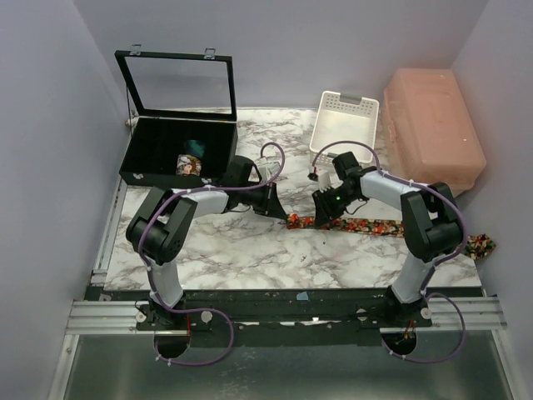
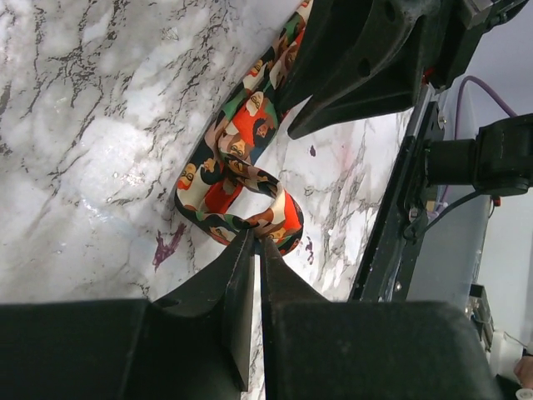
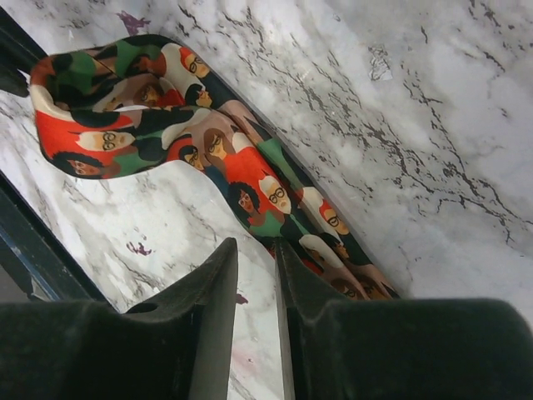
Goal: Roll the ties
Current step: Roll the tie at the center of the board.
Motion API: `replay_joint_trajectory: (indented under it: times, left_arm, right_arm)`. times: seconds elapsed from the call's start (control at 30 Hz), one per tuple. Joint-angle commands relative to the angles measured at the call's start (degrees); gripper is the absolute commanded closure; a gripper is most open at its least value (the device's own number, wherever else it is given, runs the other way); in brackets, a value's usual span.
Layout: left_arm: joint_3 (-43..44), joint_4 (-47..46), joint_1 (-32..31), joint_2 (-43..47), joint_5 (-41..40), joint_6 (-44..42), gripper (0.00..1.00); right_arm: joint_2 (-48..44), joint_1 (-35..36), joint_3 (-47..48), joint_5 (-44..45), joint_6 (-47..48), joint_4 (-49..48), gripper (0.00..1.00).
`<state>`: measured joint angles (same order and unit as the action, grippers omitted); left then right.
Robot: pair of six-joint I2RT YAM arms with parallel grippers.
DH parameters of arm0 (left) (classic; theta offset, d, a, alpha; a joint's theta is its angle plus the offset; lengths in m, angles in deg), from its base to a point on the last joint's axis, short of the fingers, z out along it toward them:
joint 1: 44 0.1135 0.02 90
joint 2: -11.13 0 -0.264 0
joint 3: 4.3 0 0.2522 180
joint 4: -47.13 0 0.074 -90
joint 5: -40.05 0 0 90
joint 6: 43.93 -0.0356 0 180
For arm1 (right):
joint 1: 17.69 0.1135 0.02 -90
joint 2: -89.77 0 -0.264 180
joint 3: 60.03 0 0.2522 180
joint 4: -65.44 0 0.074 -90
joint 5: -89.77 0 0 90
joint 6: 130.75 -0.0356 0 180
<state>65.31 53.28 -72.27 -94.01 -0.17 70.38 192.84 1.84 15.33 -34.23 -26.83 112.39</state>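
A tie (image 1: 375, 226) printed with faces in red, orange and green lies along the marble table, running right to its far end (image 1: 479, 245). Its left end is folded back into a small loop (image 2: 241, 196). My left gripper (image 1: 281, 212) is at that end, its jaws (image 2: 258, 236) shut on the loop's edge. Just to the right, my right gripper (image 1: 321, 221) rests on the tie (image 3: 250, 179) with its jaws (image 3: 256, 244) a narrow gap apart. One fingertip (image 3: 287, 250) touches the fabric's edge and bare table shows in the gap.
A black box (image 1: 179, 150) with its glass lid raised stands at the back left, holding a teal roll (image 1: 196, 147) and a patterned roll (image 1: 190, 165). A white slotted basket (image 1: 348, 117) and a pink plastic bin (image 1: 433, 125) stand at the back right.
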Motion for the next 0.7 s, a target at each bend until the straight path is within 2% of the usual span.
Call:
replay_joint_trajectory:
  times: [0.0,0.03,0.23,0.4,0.67]
  left_arm:
    - [-0.14,-0.68,-0.38,1.07,0.81,0.24,0.90]
    - [-0.15,-0.81,-0.38,0.93,0.74,0.46,0.90]
    - [1.35,-0.91,-0.70,-0.47,0.47,0.97,0.90]
    - [3.67,-0.86,-2.66,-2.27,0.38,1.57,0.89]
    - [8.18,-0.15,-4.84,-5.96,0.38,2.76,0.90]
  right_arm:
    - [-2.44,-0.26,1.97,-3.23,0.27,2.25,0.70]
    - [-3.08,-0.43,2.30,-4.22,0.15,2.59,0.68]
    - [-3.34,-0.46,6.02,-14.38,-3.55,4.64,0.39]
    - [-1.15,-0.46,7.00,-16.85,-6.96,4.63,0.33]
    - [2.59,-0.46,6.86,-14.60,-7.34,3.87,0.36]
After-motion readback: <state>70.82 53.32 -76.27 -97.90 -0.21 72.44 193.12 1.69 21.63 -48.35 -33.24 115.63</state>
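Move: Just in front of the left hand's shut fingers, which already hold the tie's curled end, the first flat stretch of the tie lies about 5 cm right, 1 cm back and 3 cm below. From the right hand, low on the tie, the curled end is roughly 8 cm left, 1 cm ahead and 1 cm up. The white basket stands some 26 cm ahead and 7 cm right of the right hand; the black case is about 28 cm left and 17 cm ahead of the left hand. Lifting off the flat tie, the right hand opens its fingers wide, rises about 6 cm and shifts 4 cm left towards the curled end, levelling its fingers some 15 degrees, then starts to sink. The left hand first stays, keeping its pinch, then carries the curl about 3 cm right over the flat stretch, towards the right fingers. ##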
